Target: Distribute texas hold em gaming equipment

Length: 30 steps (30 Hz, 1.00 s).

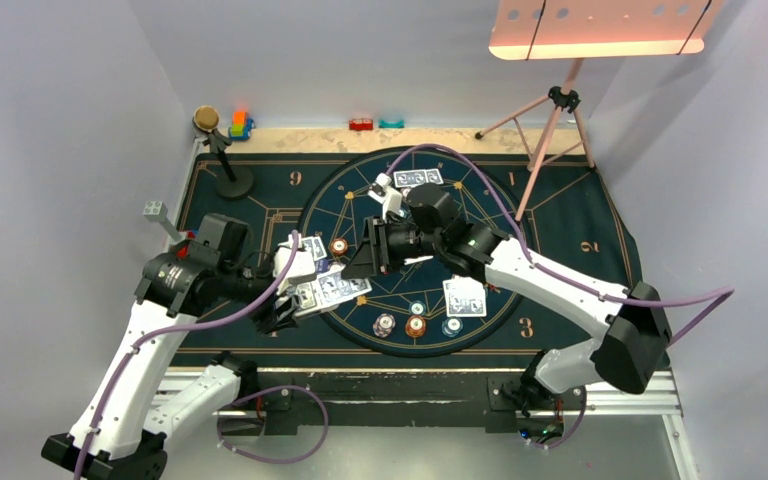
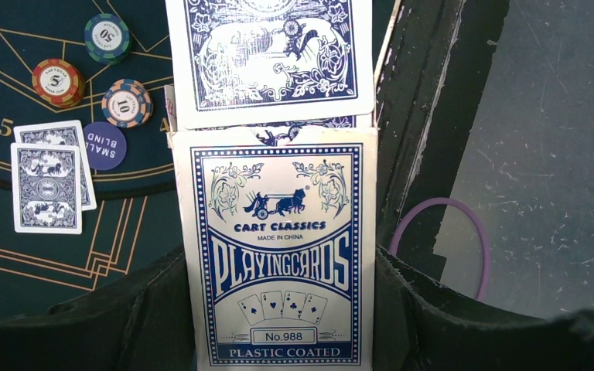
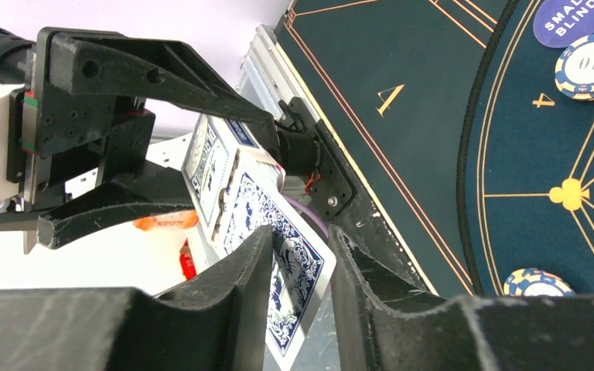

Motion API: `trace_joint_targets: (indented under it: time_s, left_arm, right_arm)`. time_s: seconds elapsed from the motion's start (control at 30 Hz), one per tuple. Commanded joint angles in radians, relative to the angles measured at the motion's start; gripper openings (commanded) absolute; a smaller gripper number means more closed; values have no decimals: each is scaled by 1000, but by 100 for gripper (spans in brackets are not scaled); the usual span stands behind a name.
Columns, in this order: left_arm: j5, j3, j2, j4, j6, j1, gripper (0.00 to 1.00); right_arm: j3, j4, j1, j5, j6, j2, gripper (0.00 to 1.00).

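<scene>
My left gripper [image 2: 282, 309] is shut on a blue-and-white playing-card box [image 2: 278, 247], held over the mat's near left edge [image 1: 335, 290]. One card [image 2: 271, 54] with a patterned back sticks out of the box top. My right gripper [image 3: 302, 239] straddles that card [image 3: 298, 270]. The card rests against one finger and a gap shows to the other, so the jaws stand narrowly open. On the mat lie dealt cards [image 1: 464, 297], more cards [image 1: 418, 178], chips [image 1: 415, 325] and a blue small-blind button [image 2: 104, 145].
The dark-blue rectangular mat [image 1: 580, 230] covers the table. A stand with a round top [image 1: 222, 150] and toy blocks [image 1: 240, 125] sit at the back left, a tripod [image 1: 550, 130] at the back right. Metal rails [image 1: 410, 385] run along the near edge.
</scene>
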Motion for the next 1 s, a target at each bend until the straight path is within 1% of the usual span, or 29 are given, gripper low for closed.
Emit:
trace_joint_targets:
  time_s: [0.0,0.07,0.23,0.4,0.5,0.73,0.9,0.97]
  left_arm:
    - [28,47,0,31,7,7,0]
    - [28,49,0,30,7,7,0]
    - [31,51,1,31,7,7,0]
    - [31,50,1,31,7,7,0]
    - [30,47,-1,29,8,7,0]
    - [33,36,-6,33,6,7,0]
    - [33,32,-8,36,6,8,0]
    - [31,28,-9,37,7,7,0]
  right_arm:
    - [21,-65,0,45,-38,-68,30]
    - [42,-109,-1,80,-62,-76,24]
    - [99,-208,-1,160,-114,-93,19]
    - [107,-225,-5,167,-115,-104,10]
    - [131,-266,-13,183,-128,-114,4]
    - [135,-255,-20,138,-123,-138,3]
    - [170,-296,-20,134,-140,-144,3]
    - [155,-272,-21,129,-125,-154,3]
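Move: The end of the top playing card, jutting from the card box, already lies between the right fingers; its middle is about 3 cm left, 2 cm back and 1 cm below. The card box is some 11 cm left and 4 cm back, 2 cm lower. Down on the table, roughly 23 cm below, the small blind button lies about 13 cm ahead and 10 cm left, the white chip stack 5 cm right and 1 cm back. From the left hand, the card's middle is about 11 cm right and 3 cm ahead, about level. The right hand draws off to the right and up, away from the box mouth, about 4 cm across and 3.5 cm higher, while its half-closed fingers shut and pinch the top card by its outer end, the wrist tipping up and swinging slightly clockwise by some 10 degrees in all. The left hand stays put, still gripping the card box so that the card slides out against it. ##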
